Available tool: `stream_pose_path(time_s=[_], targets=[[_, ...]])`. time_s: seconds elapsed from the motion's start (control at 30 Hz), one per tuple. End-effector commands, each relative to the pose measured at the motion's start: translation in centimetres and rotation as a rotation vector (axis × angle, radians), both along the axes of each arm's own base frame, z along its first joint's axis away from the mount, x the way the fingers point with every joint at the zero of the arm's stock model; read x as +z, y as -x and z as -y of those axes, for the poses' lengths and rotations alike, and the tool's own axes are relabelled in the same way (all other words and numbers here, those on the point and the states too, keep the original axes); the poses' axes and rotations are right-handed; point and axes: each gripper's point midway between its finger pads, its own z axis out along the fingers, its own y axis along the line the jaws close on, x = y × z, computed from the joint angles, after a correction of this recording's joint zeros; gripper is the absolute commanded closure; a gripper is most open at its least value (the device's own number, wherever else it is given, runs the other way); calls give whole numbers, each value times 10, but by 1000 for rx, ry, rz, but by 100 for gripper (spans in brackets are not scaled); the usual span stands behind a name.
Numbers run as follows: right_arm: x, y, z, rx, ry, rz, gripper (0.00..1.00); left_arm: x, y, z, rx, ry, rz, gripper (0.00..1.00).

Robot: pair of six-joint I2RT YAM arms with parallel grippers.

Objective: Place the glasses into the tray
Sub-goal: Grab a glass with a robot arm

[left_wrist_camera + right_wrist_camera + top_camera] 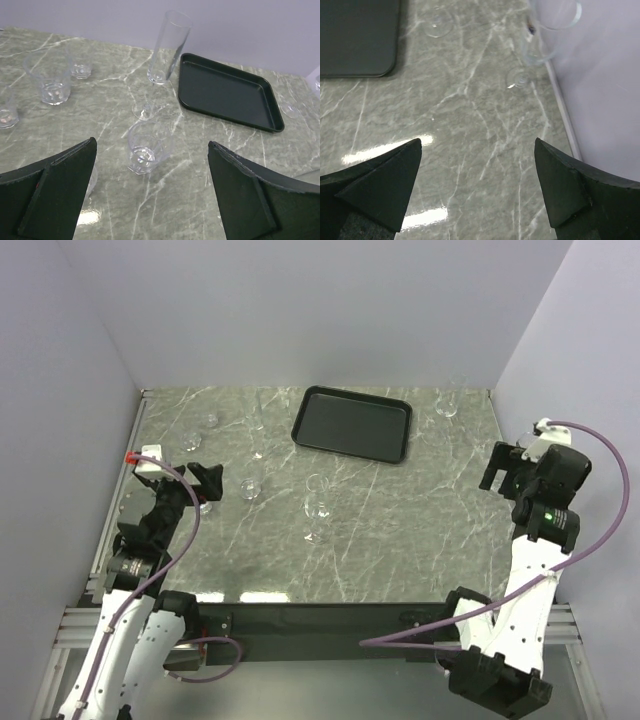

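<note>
The black tray (350,425) lies empty at the back centre of the marble table. Clear glasses stand scattered left of it: a tall flute (167,55), a tumbler (146,147), a wider tumbler (50,80) and a small glass (80,67). A wine glass (318,505) stands mid-table and another stemmed glass (447,400) at the back right. My left gripper (205,480) is open, just short of the near tumbler, holding nothing. My right gripper (497,468) is open over bare table near the right wall, with the stemmed glass (540,35) ahead of it.
Grey walls close in the table on the left, back and right. A metal rail (562,110) runs along the left edge. One more glass (91,180) shows partly behind my left finger (60,190). A glass foot (438,25) stands by the tray corner (355,35).
</note>
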Motion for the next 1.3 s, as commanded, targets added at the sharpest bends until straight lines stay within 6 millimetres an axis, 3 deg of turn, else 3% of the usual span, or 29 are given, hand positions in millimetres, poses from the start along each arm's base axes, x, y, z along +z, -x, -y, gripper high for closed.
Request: stream_pose_path(time_s=[0.0,0.37,0.8,1.03,1.27], targets=[[19,1,15,-76,-3,51,0,19,0,3,-4,-9,37,1],[10,-34,59,-189,-65,9,4,12,-1,10,-9,-45,13,0],[-3,-34,103,-380,58,-8,5,-9,-12,28,-66,-44,-73,1],[-6,-40,110,-386,112,-10,4,-24,-19,37,-102,-42,-126,1],[-4,-62,107,-335,101,6,4,-24,-19,35,-91,-44,-115,1]])
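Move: The left hand hovers with a tumbler some 9 cm ahead, 7 cm to its right and 20 cm below; a second tumbler stands 12 cm left of that one and 5 cm nearer, a flute 12 cm beyond it. From the right hand, the goblet by the table's right edge is about 13 cm ahead, 9 cm right and 17 cm lower; a wine glass stands 24 cm beyond it, 10 cm left. Rightward, roughly 10 cm, the right hand swings out towards the goblet at the table's right edge, also edging 4–5 cm forward and yawing clockwise about 20 degrees. Meanwhile the left hand sinks about 5 cm and drifts some 3 cm right towards the near tumbler, fingers tipping down. Both grippers stay open and touch nothing. ##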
